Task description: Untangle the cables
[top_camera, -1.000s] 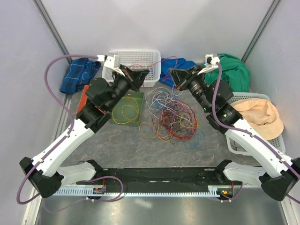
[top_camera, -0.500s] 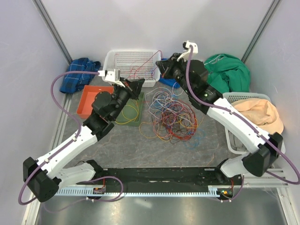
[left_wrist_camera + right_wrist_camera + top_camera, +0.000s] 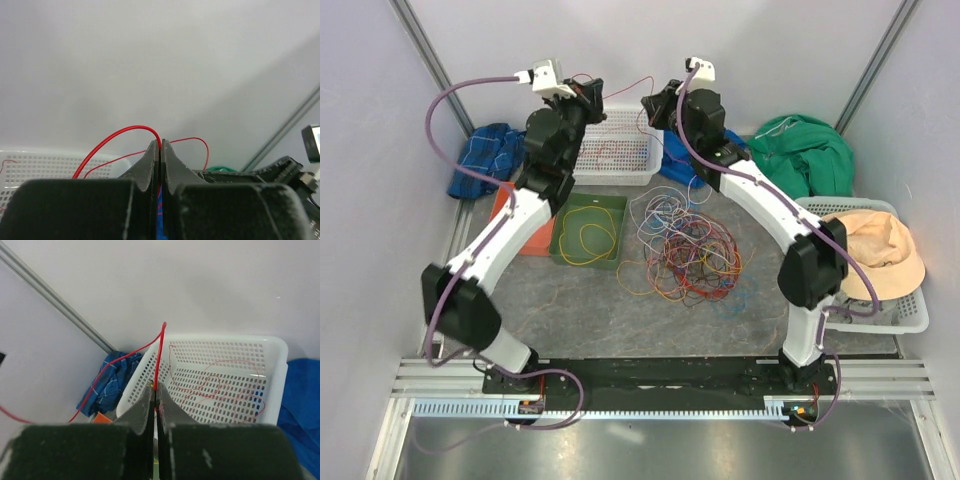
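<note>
A tangled pile of cables [image 3: 682, 248] in red, orange, yellow, white and purple lies on the table's middle. Both arms are raised at the back above the white basket [image 3: 610, 160]. My left gripper [image 3: 584, 92] is shut on a thin red cable [image 3: 620, 88], which spans across to my right gripper [image 3: 650, 105], also shut on it. In the left wrist view the red cable [image 3: 120, 134] loops out of the closed tips of the left gripper [image 3: 160, 143]. In the right wrist view the red cable [image 3: 160, 355] rises from the right gripper [image 3: 156, 390] over the basket [image 3: 270, 347].
A green tray [image 3: 612, 205] holds a coiled yellow cable [image 3: 586, 240]; an orange tray [image 3: 510, 205] sits to its left. A thin reddish cable lies in the white basket. Cloths: blue plaid [image 3: 485, 160], blue [image 3: 677, 165], green [image 3: 807, 150]. A tan hat [image 3: 875, 255] fills a right-hand basket.
Both arms have swung back to above the white basket, carrying the red cable between them; both grippers stayed shut.
</note>
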You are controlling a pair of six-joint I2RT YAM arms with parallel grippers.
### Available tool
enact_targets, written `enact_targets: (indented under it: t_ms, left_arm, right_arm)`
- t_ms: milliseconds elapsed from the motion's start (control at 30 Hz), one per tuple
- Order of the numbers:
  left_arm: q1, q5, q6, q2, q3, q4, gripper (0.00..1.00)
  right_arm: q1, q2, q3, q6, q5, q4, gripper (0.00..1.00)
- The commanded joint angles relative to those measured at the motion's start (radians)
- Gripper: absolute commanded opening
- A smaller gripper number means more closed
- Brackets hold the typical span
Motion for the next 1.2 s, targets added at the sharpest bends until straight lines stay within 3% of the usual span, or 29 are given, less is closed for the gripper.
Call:
enact_targets:
  t_ms: [0, 267, 367, 500, 700, 733, 767, 800, 833, 867, 967, 1067, 1167]
  left_arm:
    - [0.069, 0.081, -0.078, 0.161, 0.064, 0.123, 0.02]
    - [0.155, 0.118, -0.175, 0.434, 0.196, 0.309, 0.02]
    - [0.162, 0.104, -0.182, 0.478, 0.201, 0.312, 0.02]
    - [0.169, -0.015, -0.156, 0.479, 0.159, 0.275, 0.02]
    - [0.204, -0.04, -0.178, 0.48, 0.142, 0.215, 0.02]
    - [0.211, -0.031, -0.182, 0.485, 0.156, 0.185, 0.08]
    - [0.216, 0.01, -0.19, 0.485, 0.164, 0.166, 0.34]
    - [0.221, 0.024, -0.196, 0.482, 0.187, 0.143, 0.52]
    - [0.222, 0.026, -0.199, 0.482, 0.201, 0.113, 0.64]
    - [0.222, 0.032, -0.199, 0.477, 0.214, 0.07, 0.99]
    - [0.222, 0.07, -0.205, 0.469, 0.265, -0.011, 1.0]
    - [0.222, 0.098, -0.236, 0.449, 0.329, -0.134, 1.0]
    - [0.222, 0.106, -0.265, 0.445, 0.417, -0.364, 1.0]
  right_arm:
    - [-0.03, 0.113, 0.079, 0.025, -0.118, 0.163, 0.0]
    - [-0.061, 0.339, 0.211, 0.161, -0.279, 0.417, 0.0]
    - [-0.061, 0.444, 0.333, 0.186, -0.319, 0.399, 0.0]
    - [-0.061, 0.578, 0.479, 0.223, -0.334, 0.348, 0.0]
    - [-0.059, 0.666, 0.548, 0.238, -0.344, 0.316, 0.01]
    - [-0.059, 0.663, 0.539, 0.232, -0.342, 0.314, 0.29]
    - [-0.061, 0.658, 0.531, 0.223, -0.341, 0.308, 0.5]
    - [-0.061, 0.631, 0.502, 0.212, -0.328, 0.288, 0.68]
    - [-0.061, 0.606, 0.473, 0.2, -0.313, 0.288, 0.94]
    - [-0.061, 0.575, 0.434, 0.191, -0.272, 0.299, 0.98]
    - [-0.061, 0.468, 0.317, 0.166, -0.221, 0.319, 0.98]
    - [-0.058, 0.408, 0.312, 0.149, -0.137, 0.154, 0.98]
    - [-0.048, 0.334, 0.278, 0.116, 0.0, 0.054, 0.98]
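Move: The white basket at the back, where both hands are taking the red cable, lies about 20 cm ahead of the left hand, level sideways and some 41 cm below. From the right hand it is about 15 cm ahead, 6 cm left and 34 cm below. The blue cloth lies some 14 cm ahead and 17 cm right of the right hand. The green tray is about 2 cm back from the left hand and level with it sideways. Bring the left gripper forward and down together, about 15 cm each, over the white basket, then ease it left some 6 cm. Take the right gripper down about 14 cm and forward about 10 cm, swinging left and partly back again. Keep the red cable pinched in both until they are low, then open both wide, letting the left wrist tip down. ##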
